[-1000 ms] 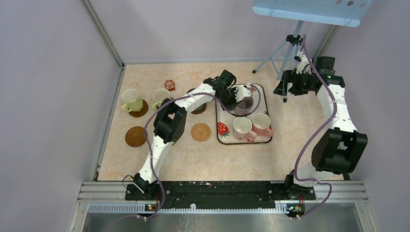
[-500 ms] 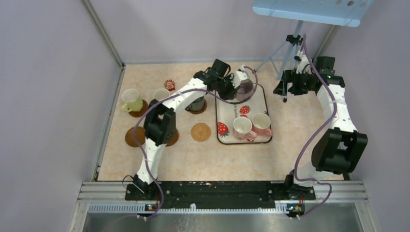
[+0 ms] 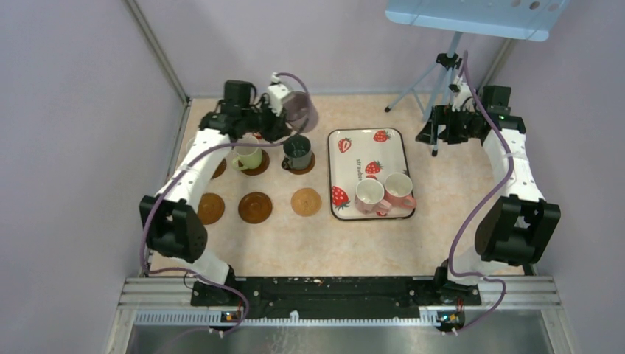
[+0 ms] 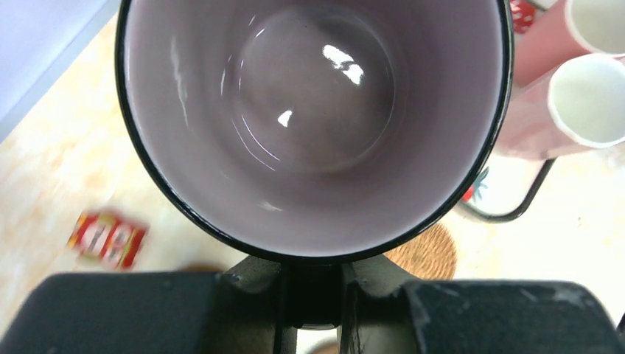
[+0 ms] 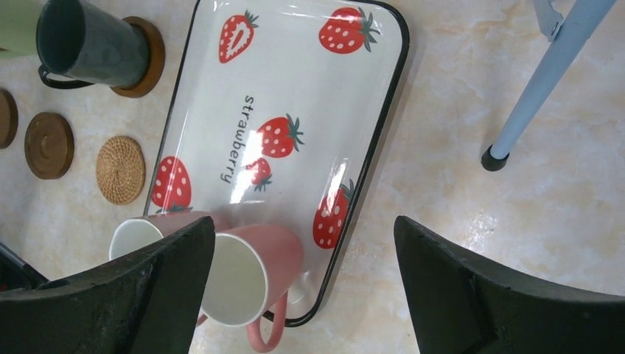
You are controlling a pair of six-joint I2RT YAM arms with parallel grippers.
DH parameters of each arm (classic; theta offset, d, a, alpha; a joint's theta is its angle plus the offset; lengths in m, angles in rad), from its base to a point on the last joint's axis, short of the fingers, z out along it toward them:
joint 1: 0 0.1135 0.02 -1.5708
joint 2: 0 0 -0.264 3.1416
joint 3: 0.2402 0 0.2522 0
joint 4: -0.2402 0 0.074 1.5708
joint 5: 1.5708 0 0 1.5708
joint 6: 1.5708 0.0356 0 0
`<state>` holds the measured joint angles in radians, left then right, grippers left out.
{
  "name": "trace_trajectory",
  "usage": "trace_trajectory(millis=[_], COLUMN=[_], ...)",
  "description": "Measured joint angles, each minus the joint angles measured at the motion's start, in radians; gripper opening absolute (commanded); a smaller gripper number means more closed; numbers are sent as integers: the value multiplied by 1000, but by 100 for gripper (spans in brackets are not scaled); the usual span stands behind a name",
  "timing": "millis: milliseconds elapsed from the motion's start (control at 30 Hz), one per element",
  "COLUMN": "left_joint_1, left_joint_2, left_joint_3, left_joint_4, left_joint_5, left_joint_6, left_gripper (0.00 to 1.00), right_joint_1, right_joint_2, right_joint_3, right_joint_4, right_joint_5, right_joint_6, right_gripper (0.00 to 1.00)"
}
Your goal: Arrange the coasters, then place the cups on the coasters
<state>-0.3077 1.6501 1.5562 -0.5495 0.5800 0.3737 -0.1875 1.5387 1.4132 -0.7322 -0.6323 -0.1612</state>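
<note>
My left gripper (image 3: pixel 282 112) is shut on the handle of the purple cup (image 3: pixel 299 110) and holds it in the air at the back, left of the tray. In the left wrist view the cup's (image 4: pixel 317 125) mouth fills the frame above the gripper (image 4: pixel 313 295). The dark green cup (image 3: pixel 297 151) and a yellow-green cup (image 3: pixel 247 157) each stand on a coaster. Two dark coasters (image 3: pixel 211 209) (image 3: pixel 255 207) and the tan coaster (image 3: pixel 306 201) lie bare in front. Two pink cups (image 3: pixel 399 189) stand on the tray. My right gripper (image 3: pixel 442 125) is open, off the tray's far right corner.
The strawberry-print tray (image 3: pixel 390 158) lies right of centre, its back half bare. A tripod (image 3: pixel 435 81) stands at the back right, its leg (image 5: pixel 553 74) close to my right gripper (image 5: pixel 304 221). A red packet (image 4: pixel 107 237) lies on the table below the purple cup.
My left arm lifted the purple cup off the tray and swung it left and back, past the dark green cup. The right arm has not moved.
</note>
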Motion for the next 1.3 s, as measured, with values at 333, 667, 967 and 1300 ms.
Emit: trace_trajectory(millis=[333,667,967,1300], left_joint_1=[470,842,1086,1115], left_joint_2=[-245,-317,-319,-319], left_joint_3=[-143,-307,-463,-647], left_joint_4=[-219,-434,-519,-418], left_joint_5=[88,126,95,53], left_joint_6=[147,478,791,898], left_gripper=[0,0,0,0], right_joint_1=[55,122,128,131], right_joint_2=[70,145,152,153], right_joint_3=[1,58,79,88], right_joint_4=[48,58,52,52], right_joint_5=[-5,-5,-4,11], right_joint_6=[26,34,34,32], right_gripper=[88,88,88,88])
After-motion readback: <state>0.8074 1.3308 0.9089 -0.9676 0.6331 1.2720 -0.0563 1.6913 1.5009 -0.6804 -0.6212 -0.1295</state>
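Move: The left hand already holds the purple cup aloft; its empty near-left coaster lies about 30 cm left, 13 cm back and 24 cm below. One green cup stands about 14 cm beyond that coaster; the other green cup is some 16 cm left of the hand and 1 cm ahead, both roughly 19 cm down. Another empty coaster sits 14 cm right of the target one. From the right hand, the target coaster lies roughly 58 cm left and 12 cm back. Left hand carries purple cup 34 cm left, then back and down over near-left coaster; right drifts left 5 cm. ##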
